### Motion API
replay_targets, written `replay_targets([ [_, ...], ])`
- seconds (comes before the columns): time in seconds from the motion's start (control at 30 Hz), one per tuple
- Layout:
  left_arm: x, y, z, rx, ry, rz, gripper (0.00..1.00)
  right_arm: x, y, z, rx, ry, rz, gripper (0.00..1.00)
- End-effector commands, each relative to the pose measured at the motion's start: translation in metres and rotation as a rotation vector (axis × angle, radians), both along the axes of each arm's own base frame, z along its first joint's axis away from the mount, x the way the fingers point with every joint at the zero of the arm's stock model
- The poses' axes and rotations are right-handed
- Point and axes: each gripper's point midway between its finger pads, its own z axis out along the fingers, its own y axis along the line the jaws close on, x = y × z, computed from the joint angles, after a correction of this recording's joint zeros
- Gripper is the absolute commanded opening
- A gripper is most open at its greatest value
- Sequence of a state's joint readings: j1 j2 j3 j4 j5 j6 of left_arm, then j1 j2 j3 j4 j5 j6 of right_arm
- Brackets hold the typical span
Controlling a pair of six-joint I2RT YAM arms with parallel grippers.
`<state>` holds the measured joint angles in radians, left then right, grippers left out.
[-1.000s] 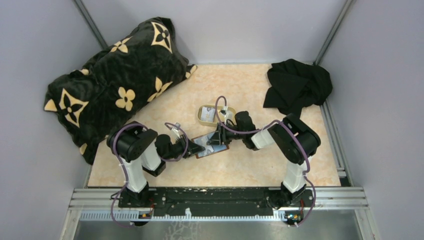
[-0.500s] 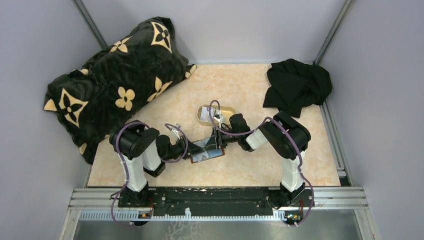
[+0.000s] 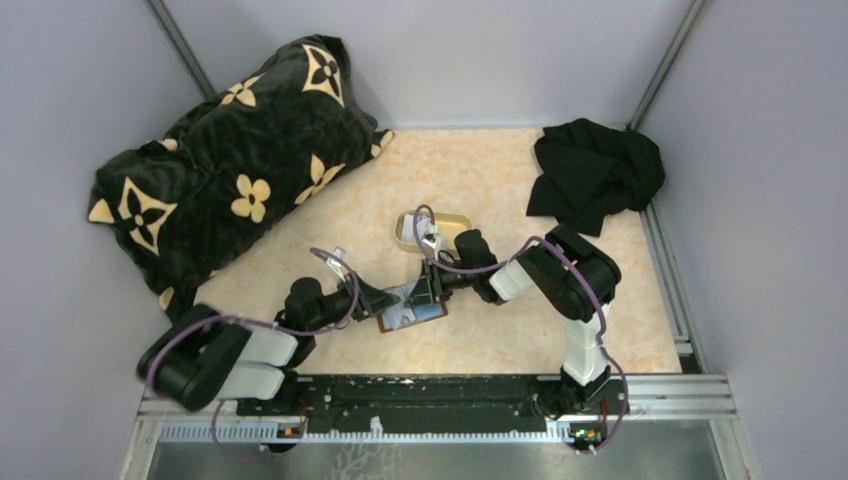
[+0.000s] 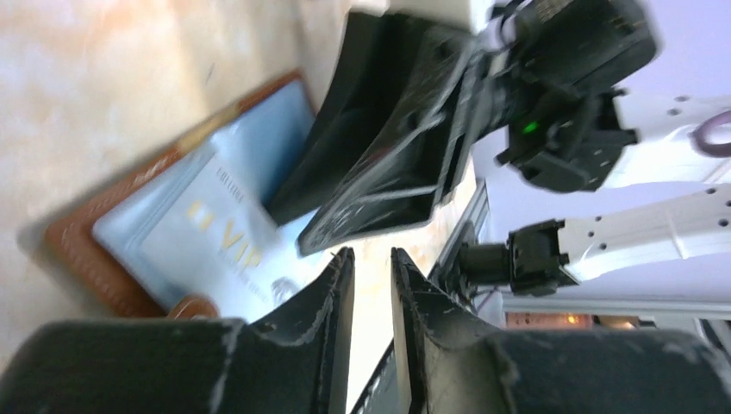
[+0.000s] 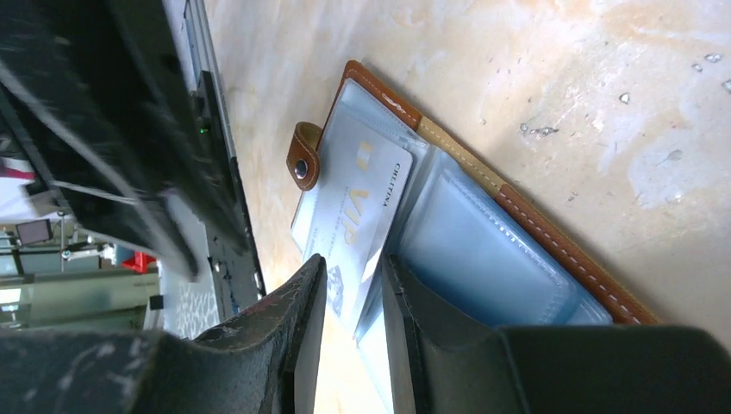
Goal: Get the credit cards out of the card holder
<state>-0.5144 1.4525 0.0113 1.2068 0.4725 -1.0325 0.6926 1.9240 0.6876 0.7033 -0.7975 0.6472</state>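
The card holder (image 3: 412,316) lies open on the table between both grippers, brown at the rim (image 5: 526,216), pale blue-grey inside. A white credit card (image 5: 349,207) printed VIP sticks out of one of its sleeves. My right gripper (image 5: 353,261) is low over the holder, its jaws a little apart with that card's free end between them. The left gripper (image 4: 371,253) hovers at the holder's (image 4: 95,250) near-left edge beside the card (image 4: 207,241). Its jaws stand narrowly apart with nothing between them. Other cards are hidden.
A tan oval tray (image 3: 402,230) sits just behind the right gripper (image 3: 427,290). A black blanket with tan flowers (image 3: 230,170) fills the back left, and a black cloth (image 3: 595,175) lies at the back right. Grey walls close in three sides.
The right gripper came down and left onto the holder, its jaws narrowing. The left arm's body swung down to the left while its gripper stayed at the holder, which shifted slightly left.
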Motion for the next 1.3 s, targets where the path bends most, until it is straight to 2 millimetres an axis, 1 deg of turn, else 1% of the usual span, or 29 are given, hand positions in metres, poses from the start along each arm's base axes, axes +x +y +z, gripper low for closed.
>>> replay_targets([
  [0.0, 0.004, 0.021, -0.019, 0.217, 0.021, 0.059, 0.29, 0.001, 0.005, 0.000, -0.004, -0.037, 0.016, 0.31],
  [0.03, 0.007, 0.027, -0.018, 0.252, 0.007, 0.092, 0.30, 0.001, 0.005, 0.000, -0.002, -0.036, 0.017, 0.31],
  [0.1, 0.006, 0.039, -0.024, 0.314, 0.012, 0.124, 0.31, 0.002, 0.006, 0.002, -0.002, -0.037, 0.016, 0.31],
  [0.13, 0.001, 0.043, -0.031, 0.346, 0.033, 0.119, 0.31, 0.001, 0.006, 0.003, -0.001, -0.036, 0.019, 0.31],
  [0.23, -0.010, 0.048, -0.044, 0.370, 0.066, 0.102, 0.31, 0.001, 0.004, 0.004, -0.011, -0.047, 0.018, 0.31],
  [0.3, -0.017, 0.048, -0.052, 0.364, 0.096, 0.093, 0.30, 0.002, 0.004, 0.005, -0.013, -0.052, 0.020, 0.31],
  [0.37, -0.022, 0.047, -0.057, 0.346, 0.116, 0.085, 0.30, 0.002, 0.004, 0.006, -0.012, -0.052, 0.019, 0.31],
  [0.53, -0.026, 0.048, -0.067, 0.346, 0.149, 0.088, 0.30, 0.002, 0.004, 0.009, -0.008, -0.057, 0.017, 0.33],
  [0.73, -0.020, 0.047, -0.071, 0.369, 0.155, 0.090, 0.30, -0.001, 0.003, 0.008, -0.007, -0.050, 0.023, 0.34],
  [0.87, -0.019, 0.044, -0.076, 0.373, 0.175, 0.075, 0.29, -0.005, 0.004, 0.012, 0.013, -0.043, 0.036, 0.35],
  [0.93, -0.021, 0.043, -0.081, 0.372, 0.192, 0.065, 0.29, -0.008, 0.005, 0.016, 0.035, -0.037, 0.045, 0.35],
  [1.13, -0.020, 0.038, -0.084, 0.360, 0.201, 0.046, 0.27, -0.013, 0.009, 0.023, 0.077, -0.020, 0.057, 0.35],
  [1.27, -0.020, 0.039, -0.087, 0.369, 0.203, 0.046, 0.27, -0.016, 0.012, 0.037, 0.135, 0.001, 0.065, 0.35],
])
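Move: From the left hand, poised over the card holder, the snap strap on the holder's left edge lies about 4 cm left, level ahead and 6 cm below. The VIP card in the left pocket is almost directly below, some 6 cm down and 1 cm farther out, and the beige tray is about 19 cm ahead and 8 cm right. From the right hand, whose fingertips are already at the card's inner edge, the strap is about 7 cm left, 2 cm back and 2 cm lower. The left hand hops up about 3 cm, swings some 4 cm left, then drops to the holder's left edge, ending about 5 cm lower than it began, with its fingers tipped about 15 degrees steeper and their narrow gap unchanged. Down there it eases back right and slightly forward by about 2 cm until a fingertip comes against the strap beside the card's outer edge, while the right hand stays put and keeps its fingertips on the holder by the card's inner edge. ##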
